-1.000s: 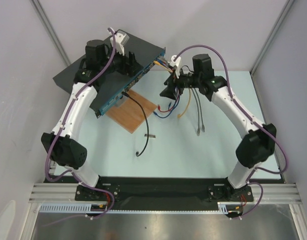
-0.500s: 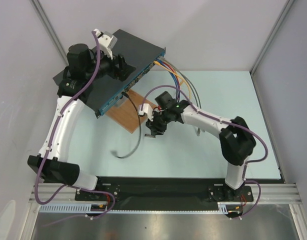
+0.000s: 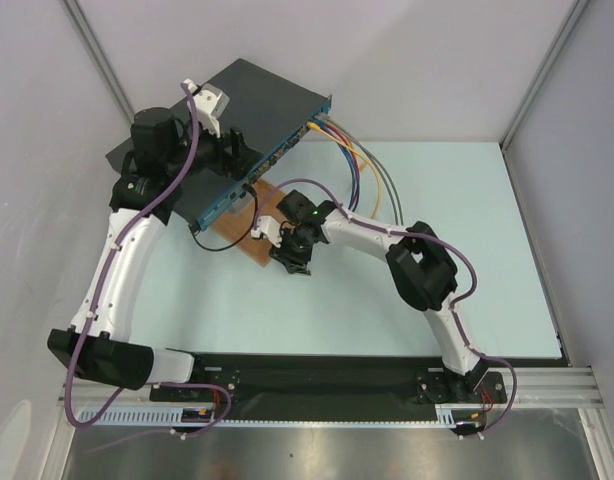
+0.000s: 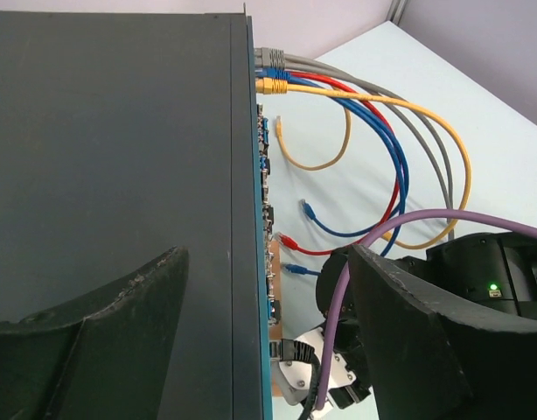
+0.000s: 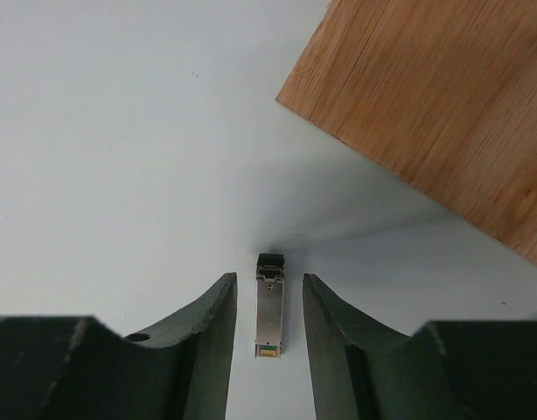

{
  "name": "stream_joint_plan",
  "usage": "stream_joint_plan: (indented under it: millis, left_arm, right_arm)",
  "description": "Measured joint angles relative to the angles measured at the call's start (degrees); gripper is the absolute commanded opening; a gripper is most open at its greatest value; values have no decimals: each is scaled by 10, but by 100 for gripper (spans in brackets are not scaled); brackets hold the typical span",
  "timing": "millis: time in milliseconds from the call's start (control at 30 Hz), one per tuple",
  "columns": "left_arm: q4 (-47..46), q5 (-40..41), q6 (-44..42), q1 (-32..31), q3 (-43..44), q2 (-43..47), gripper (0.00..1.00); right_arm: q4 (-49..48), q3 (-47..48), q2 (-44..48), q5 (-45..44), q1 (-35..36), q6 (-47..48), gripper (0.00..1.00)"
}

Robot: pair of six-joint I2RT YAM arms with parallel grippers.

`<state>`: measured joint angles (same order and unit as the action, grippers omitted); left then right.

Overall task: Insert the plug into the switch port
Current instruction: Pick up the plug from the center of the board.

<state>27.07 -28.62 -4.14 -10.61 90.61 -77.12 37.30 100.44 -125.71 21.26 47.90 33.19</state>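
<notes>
The plug (image 5: 268, 302) is a small silver module with a black end, lying flat on the pale table. My right gripper (image 5: 268, 284) straddles it, open, with a thin gap showing on each side. In the top view the right gripper (image 3: 292, 250) hides the plug, just off the wooden board's near corner. The switch (image 3: 252, 110) is a flat dark box with a blue port face (image 4: 261, 262). My left gripper (image 4: 267, 350) hangs open above the switch's (image 4: 120, 157) front edge, holding nothing.
A brown wooden board (image 3: 249, 230) lies in front of the switch, and its corner (image 5: 443, 114) is close ahead of the right fingers. Grey, blue, red and yellow cables (image 4: 382, 131) loop from the switch's right end. A black cable (image 3: 249, 195) is plugged in mid-face.
The right arm swung from the cables at the back right to the board's near corner, came down over the plug and narrowed its jaws. The left arm drew back leftward. The black cable's loose end shifted.
</notes>
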Motion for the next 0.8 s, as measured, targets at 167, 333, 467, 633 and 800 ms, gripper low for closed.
stream_joint_plan:
  millis: [167,333,467,633,800]
  left_arm:
    - [0,0,0,3,-8,1,79]
    - [0,0,0,5,-9,1,79]
    - [0,0,0,5,-9,0,79]
    - [-1,-1,1,5,-5,-14,78]
    - [-1,-22,3,6,17,-43,79]
  right_arm:
    - [7,2,-9,-19,6,6,38]
    - [19,2,-18,-33,13,17,35]
    - [17,-2,-21,-45,17,27,13]
    - [-8,-31,-4,-54,14,26,0]
    - [-14,-105,48,-39,-14,12,0]
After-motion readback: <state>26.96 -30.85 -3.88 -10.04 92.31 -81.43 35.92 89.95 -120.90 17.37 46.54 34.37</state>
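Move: The plug lies on the table almost under the right hand's open fingers, about 3 cm below, 1 cm back and 1 cm to the right. The wooden board's middle is some 11 cm ahead and 8 cm left, about 3 cm lower than the hand; the black cable's seated connector is roughly 19 cm ahead and 11 cm left, some 5 cm higher. From the left hand the plug lies about 8 cm back, 14 cm right and 38 cm below. The right hand sinks about 2 cm, pinches the plug between its fingertips, then heads right nearly 4 cm. ##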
